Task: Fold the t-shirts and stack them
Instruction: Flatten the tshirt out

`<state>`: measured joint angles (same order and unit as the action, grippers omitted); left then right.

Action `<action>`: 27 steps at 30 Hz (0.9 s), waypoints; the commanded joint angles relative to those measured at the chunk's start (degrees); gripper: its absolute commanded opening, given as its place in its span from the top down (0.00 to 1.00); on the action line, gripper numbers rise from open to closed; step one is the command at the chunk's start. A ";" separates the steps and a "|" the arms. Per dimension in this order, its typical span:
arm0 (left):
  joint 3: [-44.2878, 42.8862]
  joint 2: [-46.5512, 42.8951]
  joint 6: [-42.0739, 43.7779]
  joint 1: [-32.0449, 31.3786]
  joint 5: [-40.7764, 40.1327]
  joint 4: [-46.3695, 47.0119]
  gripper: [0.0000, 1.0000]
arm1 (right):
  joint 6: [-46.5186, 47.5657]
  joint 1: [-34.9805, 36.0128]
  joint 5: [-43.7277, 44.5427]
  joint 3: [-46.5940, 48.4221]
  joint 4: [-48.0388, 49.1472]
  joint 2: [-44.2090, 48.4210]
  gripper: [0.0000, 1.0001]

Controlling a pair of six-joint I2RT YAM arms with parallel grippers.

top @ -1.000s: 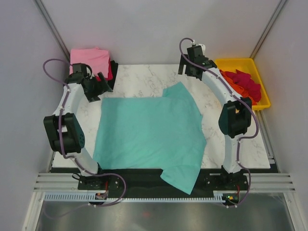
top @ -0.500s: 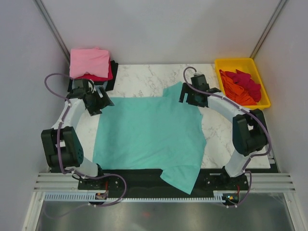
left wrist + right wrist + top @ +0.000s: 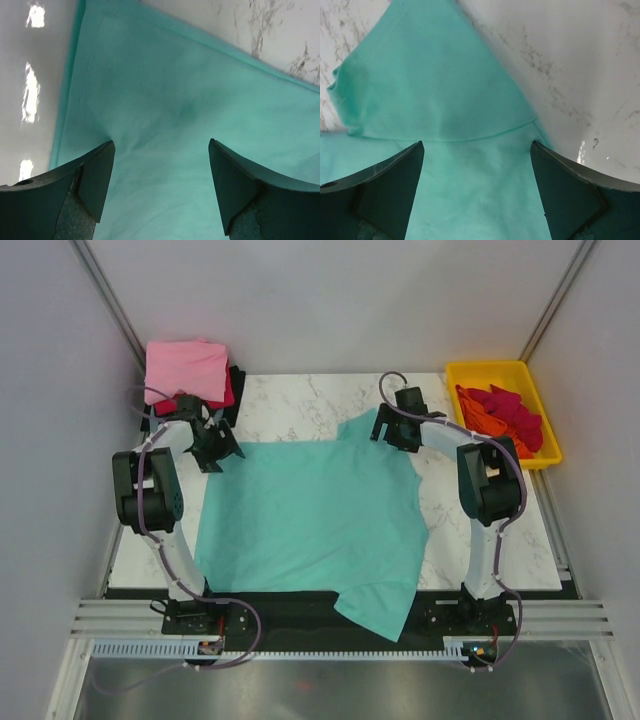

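Observation:
A teal-green t-shirt (image 3: pixel 310 515) lies spread flat on the marble table, one sleeve at the far right, the other hanging over the near edge. My left gripper (image 3: pixel 216 450) is open, low over the shirt's far left corner (image 3: pixel 160 115). My right gripper (image 3: pixel 398 436) is open, low over the far sleeve seam (image 3: pixel 470 135). Neither holds cloth. A folded pink shirt (image 3: pixel 187 368) tops a stack with crimson and black ones at the far left. Red and orange shirts (image 3: pixel 505 418) lie crumpled in the tray.
The yellow plastic tray (image 3: pixel 488 371) stands at the far right corner. Bare marble table (image 3: pixel 300 400) shows beyond the shirt and to its right. Grey walls close in the back and both sides.
Both arms have swung inward and lowered onto the teal shirt's far edge: the left onto the far left corner, the right onto the sleeve seam. The shirt has not moved.

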<state>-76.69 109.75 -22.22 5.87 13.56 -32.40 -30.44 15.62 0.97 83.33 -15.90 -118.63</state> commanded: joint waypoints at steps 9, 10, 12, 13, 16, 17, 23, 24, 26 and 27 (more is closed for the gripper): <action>-17.78 14.95 -0.90 -5.16 1.64 -0.38 0.21 | -2.78 -6.74 0.43 10.43 -4.31 -11.70 0.04; -19.10 15.92 -0.98 -5.17 1.73 -1.08 0.21 | -2.79 -7.78 0.17 11.32 -4.31 -12.32 0.04; -22.44 18.29 -1.25 -7.08 1.73 -1.61 0.20 | -2.79 -8.84 -0.79 15.08 -4.31 -14.86 0.04; -23.59 19.09 -1.34 -7.36 1.82 -1.96 0.20 | -2.44 -9.55 -0.80 16.93 -4.57 -16.01 0.05; -28.42 22.16 -1.95 -8.15 2.35 -2.57 0.20 | -2.17 -10.52 -0.88 24.06 -7.21 -20.14 0.04; -31.22 23.04 -2.13 -8.24 2.69 -3.19 0.20 | -1.91 -11.04 -0.88 25.73 -7.91 -21.19 0.04; -43.25 28.49 -2.48 -8.59 4.45 -5.47 0.20 | -1.90 -11.40 -0.62 39.01 -13.62 -28.14 0.05; -45.11 29.11 -2.48 -8.59 4.63 -6.61 0.20 | -2.17 -11.49 -0.36 38.84 -13.63 -27.80 0.04; -50.11 30.34 -2.48 -8.68 5.68 -8.02 0.19 | -2.26 -11.49 -0.88 38.66 -12.93 -27.27 0.04; -51.45 30.34 -2.39 -8.77 5.69 -9.51 0.19 | -2.09 -11.40 -0.88 39.01 -13.01 -26.75 0.04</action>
<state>-121.62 139.48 -23.33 -2.98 16.93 -38.26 -32.29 4.01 -0.19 121.86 -21.91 -143.13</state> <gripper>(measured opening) 0.806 0.960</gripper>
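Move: The teal t-shirt lies spread under both my open hands, its cloth a mere 1 or 2 cm below them and its near end past the table's front edge. Its far left corner is about 6 cm ahead and 5 cm left of my left hand, with the folded stack some 22 cm ahead, 9 cm left. From my right hand the far right sleeve lies roughly 7 cm ahead and 7 cm left; the yellow bin is 9 cm ahead, 28 cm right. With fingers kept wide open and bearing on the cloth, I drag the far end of the t-shirt away from me with both hands together, about 15 cm forward and some 8 cm to the right. My left hand first sinks another centimetre or so, then both run nearly level, each wrist tipping up slightly and swinging about 10 degrees clockwise. ##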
